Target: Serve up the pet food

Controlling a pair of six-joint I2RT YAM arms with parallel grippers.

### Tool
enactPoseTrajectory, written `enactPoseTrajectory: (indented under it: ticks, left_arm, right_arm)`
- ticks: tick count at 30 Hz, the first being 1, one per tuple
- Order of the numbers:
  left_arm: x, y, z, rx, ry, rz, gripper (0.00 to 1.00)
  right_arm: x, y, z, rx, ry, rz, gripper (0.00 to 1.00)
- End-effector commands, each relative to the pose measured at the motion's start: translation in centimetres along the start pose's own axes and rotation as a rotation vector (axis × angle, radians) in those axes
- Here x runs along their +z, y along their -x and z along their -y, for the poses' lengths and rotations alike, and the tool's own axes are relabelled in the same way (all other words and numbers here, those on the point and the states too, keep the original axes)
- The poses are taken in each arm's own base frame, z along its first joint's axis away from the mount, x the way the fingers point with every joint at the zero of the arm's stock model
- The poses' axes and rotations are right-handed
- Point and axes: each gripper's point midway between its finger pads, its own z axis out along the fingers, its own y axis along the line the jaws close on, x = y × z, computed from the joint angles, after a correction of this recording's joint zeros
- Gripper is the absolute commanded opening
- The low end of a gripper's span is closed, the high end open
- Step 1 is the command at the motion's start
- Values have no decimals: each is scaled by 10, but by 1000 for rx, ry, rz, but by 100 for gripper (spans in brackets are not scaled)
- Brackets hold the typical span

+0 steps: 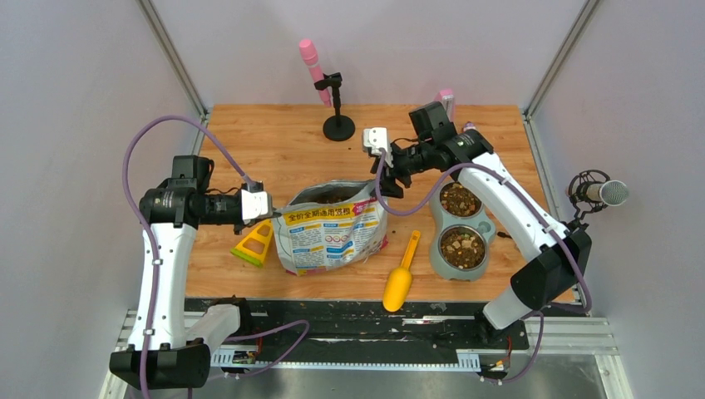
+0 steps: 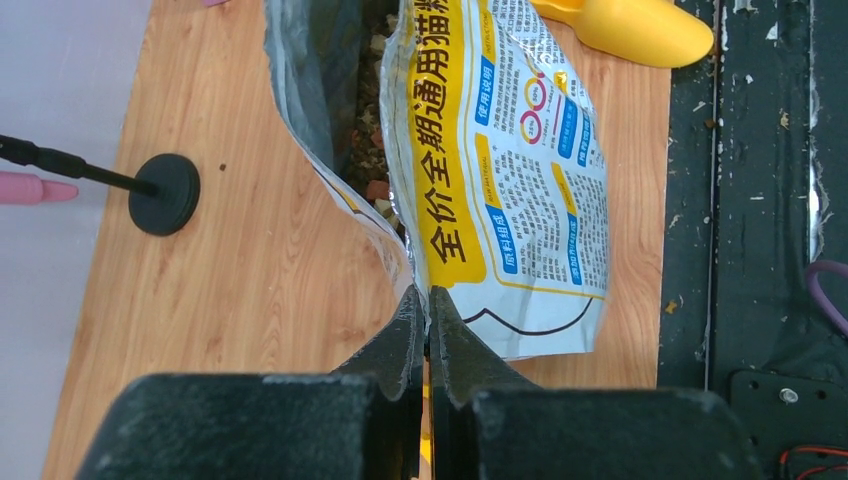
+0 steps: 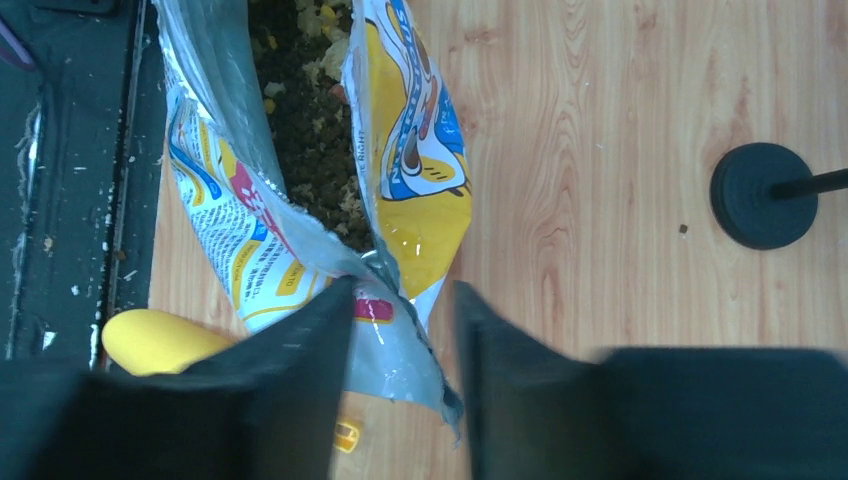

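Note:
The pet food (image 2: pixel 372 150) is brown kibble inside the open printed bag (image 1: pixel 332 229) at the table's middle; it also shows in the bag's mouth (image 3: pixel 310 130). More kibble fills both cups of the grey double bowl (image 1: pixel 434 249) to the bag's right. My left gripper (image 2: pixel 428 295) is shut on the bag's left top corner. My right gripper (image 3: pixel 405 295) stands open at the bag's right top corner, with the torn silver flap lying loose between its fingers. A yellow scoop (image 1: pixel 401 278) lies on the table between the bag and the bowl.
A yellow triangular plastic piece (image 1: pixel 254 243) lies left of the bag, under my left wrist. A black round stand (image 1: pixel 338 127) with a pink microphone is at the back. Another microphone (image 1: pixel 603 193) hangs off the table's right edge.

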Motion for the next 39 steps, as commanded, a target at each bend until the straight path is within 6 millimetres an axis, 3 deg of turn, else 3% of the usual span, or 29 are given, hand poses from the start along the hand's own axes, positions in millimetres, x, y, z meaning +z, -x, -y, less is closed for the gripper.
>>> enactPoseTrajectory:
  ticks: [1,2,3,8,13,18,20,21,24,27,32,35,37,39]
  left_arm:
    - [-8,46,-12,194,65,151,0]
    - [-9,44,-12,195,67,141,0]
    - [-9,44,-14,198,73,133,0]
    - [-21,24,-37,210,178,-28,0]
    - [-37,6,-60,166,303,-165,0]
    - [-39,19,-73,86,400,-89,1]
    - [-41,34,-74,83,434,-29,0]
    - [-48,41,-77,86,490,-17,0]
    - [-78,60,-109,37,788,77,0]
    - [-101,59,-118,41,955,76,0]
    - [-105,33,-136,-95,1020,12,0]
    - [-110,26,-146,-181,1081,29,0]
    - [-100,22,-143,-151,1023,9,0]
    - [-74,25,-123,-81,840,12,3]
  right_arm:
    - [-4,10,-3,-57,40,-16,21]
    - [-4,10,-3,-53,43,-22,6]
    - [-5,10,-3,-44,42,-32,0]
    - [-21,1,15,-16,-75,-137,0]
    - [-52,13,36,-53,-238,-187,0]
    - [-61,50,47,-224,-375,-29,0]
    - [-72,66,59,-316,-547,16,0]
    - [-78,73,66,-350,-638,47,0]
    - [-95,88,73,-369,-781,135,0]
    - [-101,85,70,-359,-809,131,0]
    - [-109,66,79,-308,-917,94,0]
    - [-125,61,86,-316,-1069,119,0]
    - [-117,54,80,-314,-1036,114,0]
    - [-93,48,64,-315,-890,124,0]
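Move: The pet food bag's upper right corner lies between the right hand's half-open fingers, about a centimetre to their left and 1 cm below; the bag's middle is some 10 cm left, 8 back and 10 below. From that hand the scoop lies about 15 cm back and 4 right, the bowl stand some 5 back and 19 right, both roughly 24 below. The left hand has the bag's upper left corner at its shut fingertips. The pet food bag's upper right corner is pinched as the right fingers shut, after which that hand eases right, then forward about 4 cm, turning some 20 degrees clockwise and rolling. The left hand, still shut, first goes forward and left from the other corner, later also rising, 10 cm forward in all, swinging nearly 50 degrees counter-clockwise; its fingertips end clear of the bag. ##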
